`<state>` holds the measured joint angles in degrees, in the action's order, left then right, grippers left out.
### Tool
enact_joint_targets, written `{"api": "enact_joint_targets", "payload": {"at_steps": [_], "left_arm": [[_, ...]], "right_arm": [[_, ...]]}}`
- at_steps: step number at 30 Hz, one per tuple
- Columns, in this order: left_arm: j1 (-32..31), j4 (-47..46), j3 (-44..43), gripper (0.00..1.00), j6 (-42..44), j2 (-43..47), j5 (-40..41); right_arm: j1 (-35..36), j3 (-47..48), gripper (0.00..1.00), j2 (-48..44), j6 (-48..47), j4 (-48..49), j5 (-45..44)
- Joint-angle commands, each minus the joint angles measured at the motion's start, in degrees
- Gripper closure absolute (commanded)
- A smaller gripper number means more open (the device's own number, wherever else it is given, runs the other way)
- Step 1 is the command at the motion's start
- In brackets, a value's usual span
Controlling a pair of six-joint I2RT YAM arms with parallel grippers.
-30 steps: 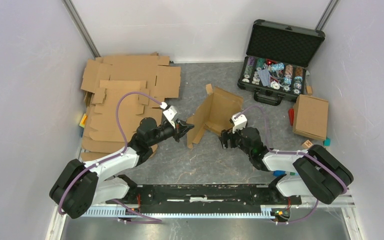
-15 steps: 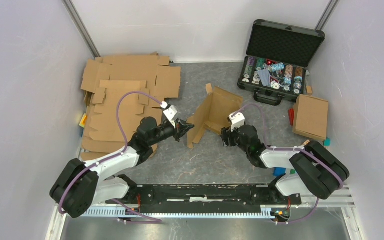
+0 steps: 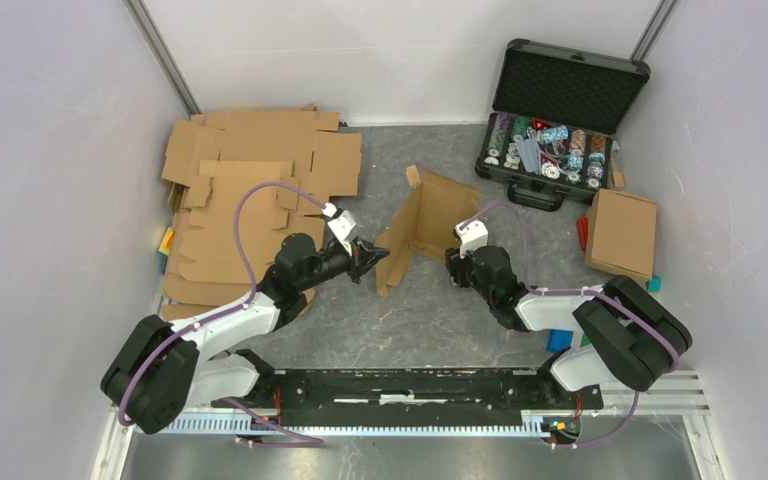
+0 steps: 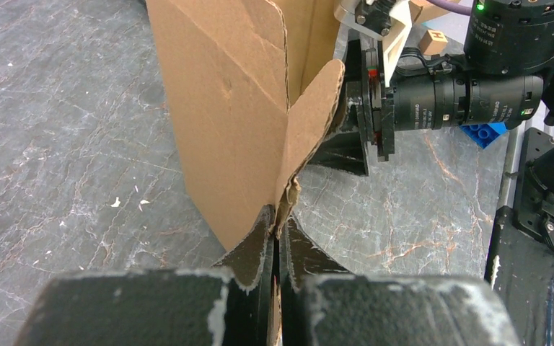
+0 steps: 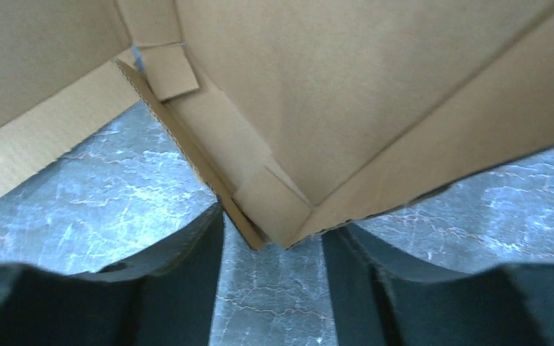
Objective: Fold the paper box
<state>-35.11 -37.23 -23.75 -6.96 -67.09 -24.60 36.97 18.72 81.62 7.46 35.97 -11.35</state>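
The paper box (image 3: 425, 222) is a half-folded brown cardboard blank standing on edge mid-table. My left gripper (image 3: 368, 258) is shut on its near-left flap; in the left wrist view the flap's edge (image 4: 288, 194) is pinched between the black jaws of that gripper (image 4: 280, 234). My right gripper (image 3: 453, 268) sits at the box's lower right corner. In the right wrist view the right gripper (image 5: 274, 238) is open, with the box's folded corner (image 5: 281, 216) poking between the fingers, and the box panel (image 5: 346, 94) fills the view above.
A stack of flat cardboard blanks (image 3: 250, 190) lies at the left. An open black case (image 3: 555, 130) with poker chips sits at the back right. A folded cardboard box (image 3: 622, 232) lies at the right, and a blue block (image 3: 560, 346) sits near the right arm.
My right gripper has moved left and forward up to the box's corner, and its jaws have narrowed. The left gripper keeps its hold and has not moved.
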Motion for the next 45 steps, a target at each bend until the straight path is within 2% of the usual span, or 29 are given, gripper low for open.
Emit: {"api": "enact_joint_targets", "payload": {"at_steps": [1, 4, 10, 25, 33, 40, 45], "left_arm": [[-0.5, 4.7, -1.2, 0.98, 0.8, -1.4, -3.4], [-0.5, 4.6, -1.2, 0.98, 0.8, -1.6, -3.6], [-0.5, 4.7, -1.4, 0.98, 0.8, -1.7, -4.3], [-0.5, 4.7, -2.0, 0.98, 0.2, -2.9, -5.8], [-0.5, 5.1, -2.2, 0.98, 0.1, -2.7, -5.6], [-0.5, 5.7, -1.9, 0.98, 0.2, -1.8, -4.2], [-0.4, 6.2, -1.3, 0.93, 0.1, -0.2, -1.5]], "right_arm": [[0.5, 2.5, 0.49, 1.5, 0.6, 0.4, -3.5], [0.5, 3.5, 0.60, 2.6, 1.3, 0.3, -4.4], [0.5, 5.9, 0.66, 5.3, 1.5, 0.2, -6.8], [0.5, 11.6, 0.69, 12.0, 1.4, -5.6, -9.3], [0.5, 17.9, 0.69, 18.5, 1.2, -15.6, -12.2], [0.5, 20.7, 0.70, 21.3, 0.5, -19.9, -13.0], [0.3, 21.2, 0.69, 21.8, 1.0, -20.0, -13.1]]}}
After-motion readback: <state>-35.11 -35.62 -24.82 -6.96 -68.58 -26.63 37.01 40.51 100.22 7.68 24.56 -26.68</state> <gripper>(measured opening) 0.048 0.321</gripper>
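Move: The right hand, low over the table with its fingers part open, has the paper box's near bottom corner some 3 cm ahead and 1 cm to its left, about level with it. The box's back panel stands about 6 cm ahead, 2 cm left, its middle 8 cm higher. The edge of the side panel in the left fingers is about 13 cm left, 2 cm ahead and 12 cm up. From the left hand the corner lies roughly 12 cm right, 12 cm below and level fore and aft. Forward, about 7.5 cm and nearly level, the right hand drives into the paper box's near bottom corner. Its fingers narrow by about half early on to straddle the corner flaps, pushing them along, while the wrist turns some 13 degrees clockwise and its left side dips slightly. The left hand keeps its pinch on the side panel's edge, barely shifting. ##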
